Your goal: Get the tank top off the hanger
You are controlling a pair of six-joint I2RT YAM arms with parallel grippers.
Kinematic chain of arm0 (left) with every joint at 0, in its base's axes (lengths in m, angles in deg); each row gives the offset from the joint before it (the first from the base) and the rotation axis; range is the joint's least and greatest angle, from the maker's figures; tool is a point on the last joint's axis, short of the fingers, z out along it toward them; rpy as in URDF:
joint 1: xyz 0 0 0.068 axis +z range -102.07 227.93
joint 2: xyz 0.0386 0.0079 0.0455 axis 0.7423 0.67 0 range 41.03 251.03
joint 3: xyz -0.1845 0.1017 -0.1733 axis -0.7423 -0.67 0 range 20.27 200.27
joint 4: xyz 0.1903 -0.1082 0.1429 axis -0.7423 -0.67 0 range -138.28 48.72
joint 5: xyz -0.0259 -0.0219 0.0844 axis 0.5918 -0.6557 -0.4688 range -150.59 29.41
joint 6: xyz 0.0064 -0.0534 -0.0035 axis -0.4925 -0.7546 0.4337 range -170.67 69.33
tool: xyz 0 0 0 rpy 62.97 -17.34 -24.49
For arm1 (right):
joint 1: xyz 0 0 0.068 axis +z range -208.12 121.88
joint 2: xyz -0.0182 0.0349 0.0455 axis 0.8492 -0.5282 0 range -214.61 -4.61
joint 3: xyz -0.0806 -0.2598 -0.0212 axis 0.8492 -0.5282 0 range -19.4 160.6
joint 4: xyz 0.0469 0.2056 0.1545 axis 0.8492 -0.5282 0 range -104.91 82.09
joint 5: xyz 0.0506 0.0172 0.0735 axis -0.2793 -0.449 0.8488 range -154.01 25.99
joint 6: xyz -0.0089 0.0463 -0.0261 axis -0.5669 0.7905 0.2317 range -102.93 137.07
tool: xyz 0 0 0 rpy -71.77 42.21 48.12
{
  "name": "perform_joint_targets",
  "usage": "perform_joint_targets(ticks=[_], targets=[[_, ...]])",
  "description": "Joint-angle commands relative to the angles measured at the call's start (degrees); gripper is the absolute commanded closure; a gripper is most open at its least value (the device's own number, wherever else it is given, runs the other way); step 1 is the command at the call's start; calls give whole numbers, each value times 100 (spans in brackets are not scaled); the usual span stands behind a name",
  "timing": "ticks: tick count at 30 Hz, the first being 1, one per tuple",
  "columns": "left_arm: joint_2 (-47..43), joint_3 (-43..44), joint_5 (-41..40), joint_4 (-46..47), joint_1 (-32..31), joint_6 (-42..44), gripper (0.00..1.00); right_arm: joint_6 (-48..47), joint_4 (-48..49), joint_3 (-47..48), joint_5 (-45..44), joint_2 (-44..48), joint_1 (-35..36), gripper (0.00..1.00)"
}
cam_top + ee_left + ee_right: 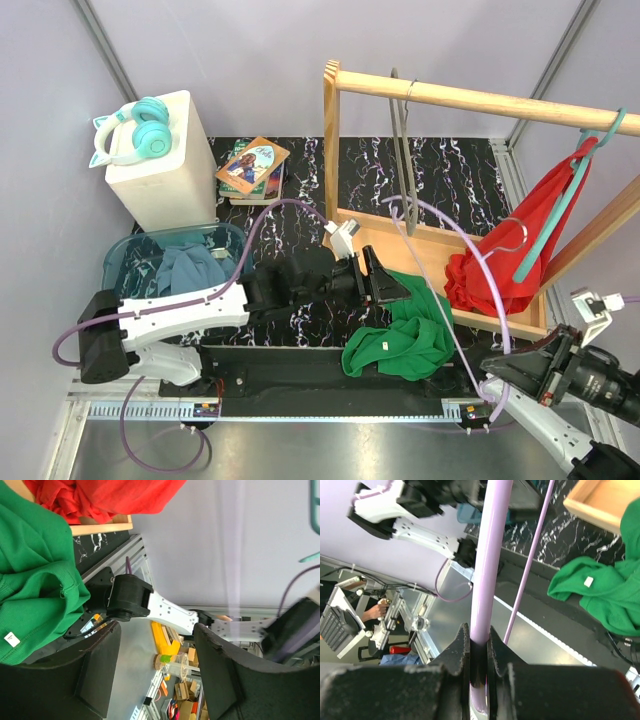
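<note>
The green tank top [400,345] lies crumpled on the dark table in front of the rack, also seen in the left wrist view [35,580] and the right wrist view [600,595]. None of it hangs on the lilac hanger [497,300]. My right gripper [487,368] is shut on that hanger's lilac tube [490,555], with its jaws [478,632] pinching it. The hanger arcs up over the tank top. My left gripper [398,285] hovers open just left of the tank top, nothing between its fingers [157,627].
A wooden rack [450,95] stands at the back right with a red garment [510,260] on a teal hanger [560,205] and a bare grey hanger [400,130]. A clear bin of clothes [180,265], a white box with headphones [160,160] and books [252,168] are on the left.
</note>
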Motion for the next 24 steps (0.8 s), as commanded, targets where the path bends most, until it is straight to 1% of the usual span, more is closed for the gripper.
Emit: perform_joint_targets(ticks=[1, 4, 10, 24], targets=[[187, 249, -51, 411, -46, -39, 37, -162, -1209, 670, -287, -410, -50, 100], [249, 310, -42, 402, -46, -66, 37, -83, -1217, 873, -436, -683, -33, 100], [336, 381, -42, 393, -46, -118, 37, -4, -1218, 1382, -1156, -1192, -59, 100], [670, 706, 160, 209, -38, -75, 37, 40, -1200, 2630, -1956, -2194, -331, 100]])
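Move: My right hand holds the emptied purple hanger by its near end. The bare stretch of wooden rod lies some 24 cm ahead of it, 3 cm left and 15 cm above. On the rod the grey hanger hangs about 12 cm left of that stretch; the red tank top hangs some 22 cm ahead of my right hand, 5 cm right and 10 cm below. The green tank top lies about 25 cm beneath my left hand, 3 cm to its right and level fore and aft. Keeping the purple hanger pinched, I carry it up and then forward with my right hand, about 10 cm in all, towards the wooden rod, turning the wrist some 15 degrees clockwise. My left hand, empty and open, drifts about 2.5 cm right above the green tank top, dipping slightly and partly rising again. ##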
